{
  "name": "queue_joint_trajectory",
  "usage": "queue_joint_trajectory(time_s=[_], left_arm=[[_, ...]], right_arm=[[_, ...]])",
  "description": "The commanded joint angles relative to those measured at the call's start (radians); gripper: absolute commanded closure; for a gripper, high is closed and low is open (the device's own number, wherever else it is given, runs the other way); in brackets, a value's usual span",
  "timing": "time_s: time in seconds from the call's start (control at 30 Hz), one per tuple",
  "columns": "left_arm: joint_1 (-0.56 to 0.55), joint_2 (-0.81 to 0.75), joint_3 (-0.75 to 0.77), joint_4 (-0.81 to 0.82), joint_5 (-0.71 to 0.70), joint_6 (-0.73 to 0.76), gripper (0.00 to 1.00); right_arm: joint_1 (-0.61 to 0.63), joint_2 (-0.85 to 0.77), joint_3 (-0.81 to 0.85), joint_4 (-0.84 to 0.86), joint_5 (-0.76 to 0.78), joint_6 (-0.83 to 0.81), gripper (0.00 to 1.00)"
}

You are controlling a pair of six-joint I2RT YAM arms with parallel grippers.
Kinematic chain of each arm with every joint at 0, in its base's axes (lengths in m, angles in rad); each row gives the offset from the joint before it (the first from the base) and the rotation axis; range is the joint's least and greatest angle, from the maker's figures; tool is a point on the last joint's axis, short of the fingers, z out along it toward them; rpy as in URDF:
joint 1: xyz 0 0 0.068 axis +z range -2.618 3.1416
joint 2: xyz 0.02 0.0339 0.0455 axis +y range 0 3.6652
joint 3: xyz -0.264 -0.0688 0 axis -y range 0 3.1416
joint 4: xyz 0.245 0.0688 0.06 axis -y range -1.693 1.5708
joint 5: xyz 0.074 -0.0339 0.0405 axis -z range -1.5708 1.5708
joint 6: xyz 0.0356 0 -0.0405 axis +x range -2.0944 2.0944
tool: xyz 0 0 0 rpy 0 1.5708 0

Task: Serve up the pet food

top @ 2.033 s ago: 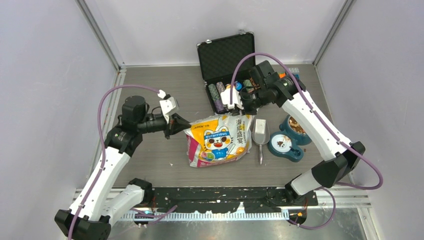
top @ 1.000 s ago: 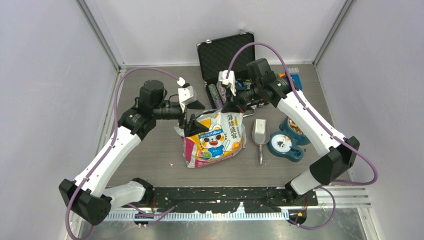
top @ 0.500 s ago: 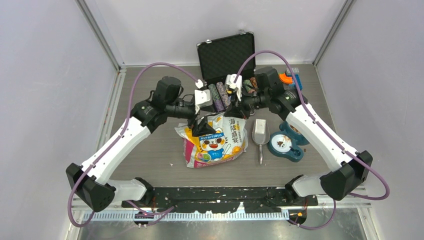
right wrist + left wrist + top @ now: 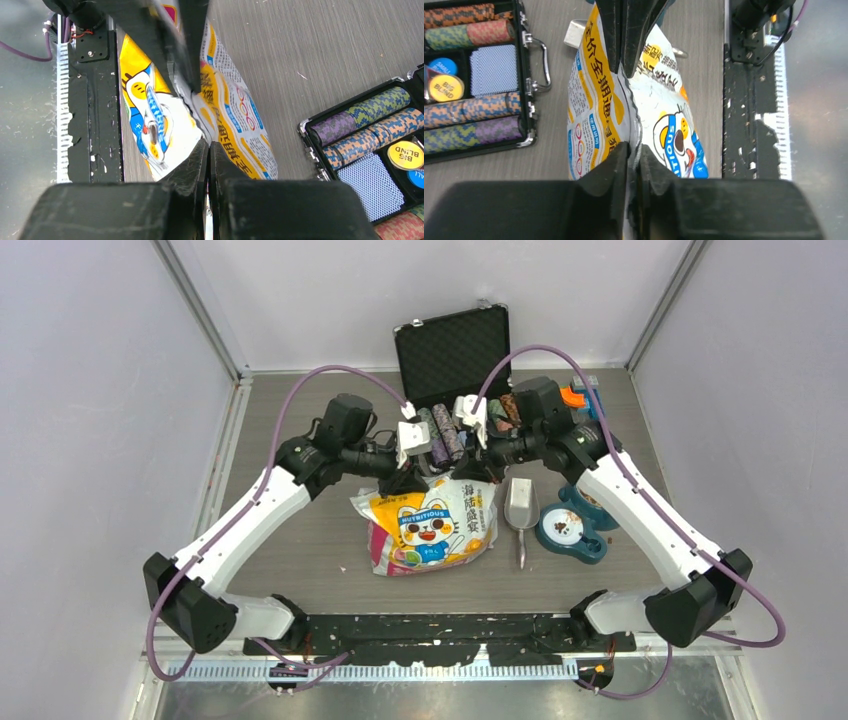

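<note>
The cartoon-cat pet food bag (image 4: 430,525) lies mid-table with its top edge pulled up. My left gripper (image 4: 408,478) and right gripper (image 4: 470,472) pinch that top seam side by side. In the left wrist view my left gripper (image 4: 634,150) is shut on the bag's seam (image 4: 631,115). In the right wrist view my right gripper (image 4: 208,145) is shut on the same bag (image 4: 225,125). A few bits of pet food (image 4: 563,528) show in the teal double bowl (image 4: 545,537); the bag's contents are hidden.
A metal scoop (image 4: 520,505) lies between bag and bowl. An open black case of poker chips (image 4: 450,350) stands behind the bag, close to both wrists, and shows in the left wrist view (image 4: 484,75) and the right wrist view (image 4: 370,135). A black rail (image 4: 440,635) runs along the near edge.
My left arm swung right to the bag's top edge and its jaws closed on the seam. The right gripper kept its hold and drew the bag's top upward and slightly right.
</note>
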Motion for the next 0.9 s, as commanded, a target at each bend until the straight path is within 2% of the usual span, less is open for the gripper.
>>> queue_joint_trajectory(time_s=[0.0, 0.03, 0.17, 0.23, 0.27, 0.33, 0.37, 0.5, 0.57, 0.77, 0.87], left_arm=[[-0.006, 0.000, 0.040, -0.020, 0.073, 0.009, 1.00], [-0.007, -0.003, 0.034, -0.011, 0.073, 0.006, 1.00], [-0.006, -0.025, 0.022, -0.009, 0.120, 0.021, 1.00], [-0.006, -0.035, 0.015, 0.013, 0.144, 0.005, 1.00], [-0.007, -0.038, 0.012, 0.028, 0.151, -0.011, 1.00], [-0.006, -0.038, 0.011, 0.062, 0.161, -0.051, 1.00], [-0.006, -0.037, 0.011, 0.080, 0.167, -0.075, 1.00], [-0.007, -0.029, 0.011, 0.137, 0.234, -0.143, 1.00], [-0.006, -0.030, 0.011, 0.137, 0.238, -0.156, 1.00], [-0.007, -0.056, -0.015, 0.156, 0.196, -0.165, 1.00], [-0.005, -0.060, -0.023, 0.169, 0.177, -0.176, 1.00]], right_arm=[[-0.005, -0.130, 0.079, 0.183, -0.142, -0.018, 0.95], [-0.013, -0.135, 0.083, 0.180, -0.135, -0.016, 0.95], [-0.042, -0.148, 0.101, 0.114, -0.114, -0.044, 0.74], [-0.044, -0.147, 0.114, -0.010, -0.106, -0.171, 0.51], [-0.045, -0.139, 0.120, -0.138, -0.110, -0.325, 0.47], [-0.044, -0.126, 0.134, -0.299, -0.108, -0.519, 0.41], [-0.043, -0.123, 0.135, -0.321, -0.104, -0.536, 0.36], [-0.038, -0.107, 0.122, -0.375, -0.088, -0.636, 0.29], [-0.037, -0.106, 0.099, -0.343, -0.077, -0.644, 0.28], [-0.036, -0.077, 0.076, -0.137, -0.004, -0.436, 0.27], [-0.024, -0.038, 0.106, -0.137, 0.044, -0.382, 0.31]])
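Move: Both hands are at the rim of the pet food bag. The bag's middle lies about 6 cm back, 5 cm left and 13 cm below the right hand, and roughly 5 cm back, 3 cm right and 12 cm below the left. On the table some 25 cm below the right hand, the scoop lies 15 cm to its right, about level, with the teal bowls about 30 cm right. The chip case is some 21 cm ahead and 7 cm right of that hand. Up about 7 cm, the right hand comes off the bag's rim as its fingers open wide, going back and right along the rim, away from the left hand. It then dips some 5 cm and eases forward, wrist turned over 20 degrees, until its open fingers straddle the rim farther right. The left fingers finish closing on the rim and keep the pinch, drifting slightly back. ##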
